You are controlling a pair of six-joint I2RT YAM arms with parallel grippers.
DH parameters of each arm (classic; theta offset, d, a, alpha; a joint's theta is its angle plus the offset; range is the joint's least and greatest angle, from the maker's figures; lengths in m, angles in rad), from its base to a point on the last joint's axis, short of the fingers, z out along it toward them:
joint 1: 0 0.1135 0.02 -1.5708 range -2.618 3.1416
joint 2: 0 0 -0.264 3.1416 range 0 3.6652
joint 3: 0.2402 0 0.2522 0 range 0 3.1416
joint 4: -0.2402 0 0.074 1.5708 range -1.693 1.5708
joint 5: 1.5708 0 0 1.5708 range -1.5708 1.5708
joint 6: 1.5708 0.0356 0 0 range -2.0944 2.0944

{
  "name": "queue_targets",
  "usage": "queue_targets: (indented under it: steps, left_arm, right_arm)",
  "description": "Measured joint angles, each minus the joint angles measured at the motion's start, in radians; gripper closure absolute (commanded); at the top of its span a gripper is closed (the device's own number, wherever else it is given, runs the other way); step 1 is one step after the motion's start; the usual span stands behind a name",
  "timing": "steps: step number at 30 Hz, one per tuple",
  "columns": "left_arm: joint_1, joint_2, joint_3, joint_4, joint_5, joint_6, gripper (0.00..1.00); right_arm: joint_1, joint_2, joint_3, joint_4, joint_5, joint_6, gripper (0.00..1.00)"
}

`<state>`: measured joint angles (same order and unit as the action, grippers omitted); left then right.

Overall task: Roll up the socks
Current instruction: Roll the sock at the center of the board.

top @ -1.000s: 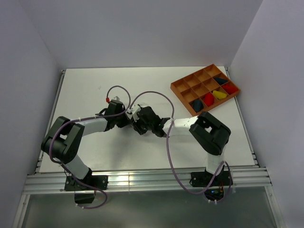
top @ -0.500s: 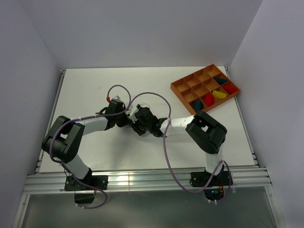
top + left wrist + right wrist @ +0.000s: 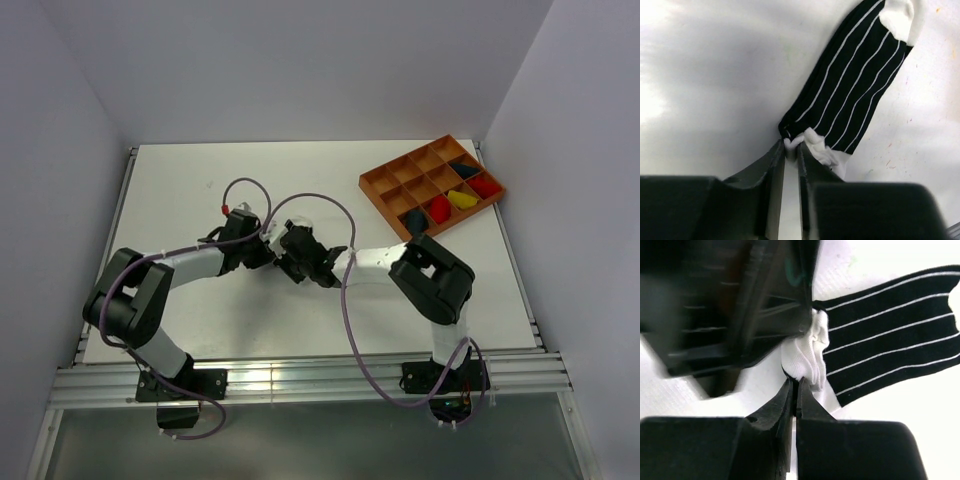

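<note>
The black-and-white striped sock [image 3: 855, 85] lies flat on the white table, its white toe [image 3: 897, 17] away from the arms and its bunched white cuff [image 3: 807, 355] toward them. My left gripper [image 3: 792, 145] is shut on one corner of the cuff, its jaws nearly touching. My right gripper [image 3: 795, 382] is shut on the cuff's lower edge, right beside the left gripper's fingers [image 3: 765, 305]. In the top view the two grippers [image 3: 272, 250] [image 3: 290, 264] meet at mid-table and hide the sock.
An orange compartment tray [image 3: 385, 180] stands at the back right. It holds rolled bundles: navy [image 3: 413, 220], red [image 3: 440, 208], yellow [image 3: 461, 198], red [image 3: 484, 185] and navy [image 3: 463, 170]. Purple cables [image 3: 350, 300] loop over the arms.
The right gripper's jaws have closed onto the white cuff. Both grippers have stayed almost in place.
</note>
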<state>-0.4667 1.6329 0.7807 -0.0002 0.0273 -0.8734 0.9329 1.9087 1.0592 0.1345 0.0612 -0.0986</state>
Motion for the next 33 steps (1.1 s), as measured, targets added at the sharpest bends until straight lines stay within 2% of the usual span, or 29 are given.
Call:
queue_targets:
  steps: [4,6,9,16,22,27,33]
  left_arm:
    - [0.002,-0.089,-0.051,-0.018,-0.031,-0.004,0.64]
    - [0.002,-0.146,-0.075,-0.023,-0.050,-0.005,0.54]
    - [0.002,-0.227,-0.105,-0.024,-0.074,-0.015,0.49]
    - [0.002,-0.374,-0.201,-0.005,-0.092,-0.056,0.48]
    - [0.002,-0.383,-0.276,0.015,-0.076,-0.119,0.50]
    - [0.002,-0.385,-0.340,0.035,-0.059,-0.174,0.51]
    - [0.002,-0.370,-0.344,0.061,-0.051,-0.198,0.51]
  right_arm:
    - [-0.034,0.000,0.035,-0.070,-0.113,0.055,1.00]
    - [-0.063,0.002,0.061,-0.122,-0.193,0.095,1.00]
    - [-0.101,0.027,0.126,-0.206,-0.317,0.161,1.00]
    - [-0.181,0.096,0.188,-0.262,-0.640,0.358,1.00]
    - [-0.251,0.161,0.160,-0.130,-0.859,0.599,1.00]
    - [-0.293,0.204,0.102,0.017,-0.956,0.772,1.00]
    - [-0.306,0.241,0.082,0.118,-1.002,0.888,1.00]
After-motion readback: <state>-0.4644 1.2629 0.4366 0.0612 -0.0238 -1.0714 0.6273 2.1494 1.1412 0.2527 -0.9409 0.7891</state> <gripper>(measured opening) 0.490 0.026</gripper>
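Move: Both hands are low over the near, cuff end of the black striped sock. The folded white cuff is shut in the right fingers, right at their pads; the same cuff is about 2 cm to the left hand's right, level with it in height, its edge still at the left fingertips. The black body is centred roughly 5 cm ahead and 2 cm right of the right hand, 1 cm lower, and the white toe about 9 cm ahead and 3 cm right. The right hand keeps its pinch on the white cuff and rolls it over, the wrist turning some 75 degrees so that the hand tips over forward and its fingers swing round to point mostly left, while it draws the cuff about 3.5 cm back and slightly left, rising only about 1 cm. Meanwhile the left fingers open to about half and let go of the sock's edge, and that hand goes back and left with a hop of about 5 cm up and then down again, ending low, open and empty, about 6 cm back of where it began. ##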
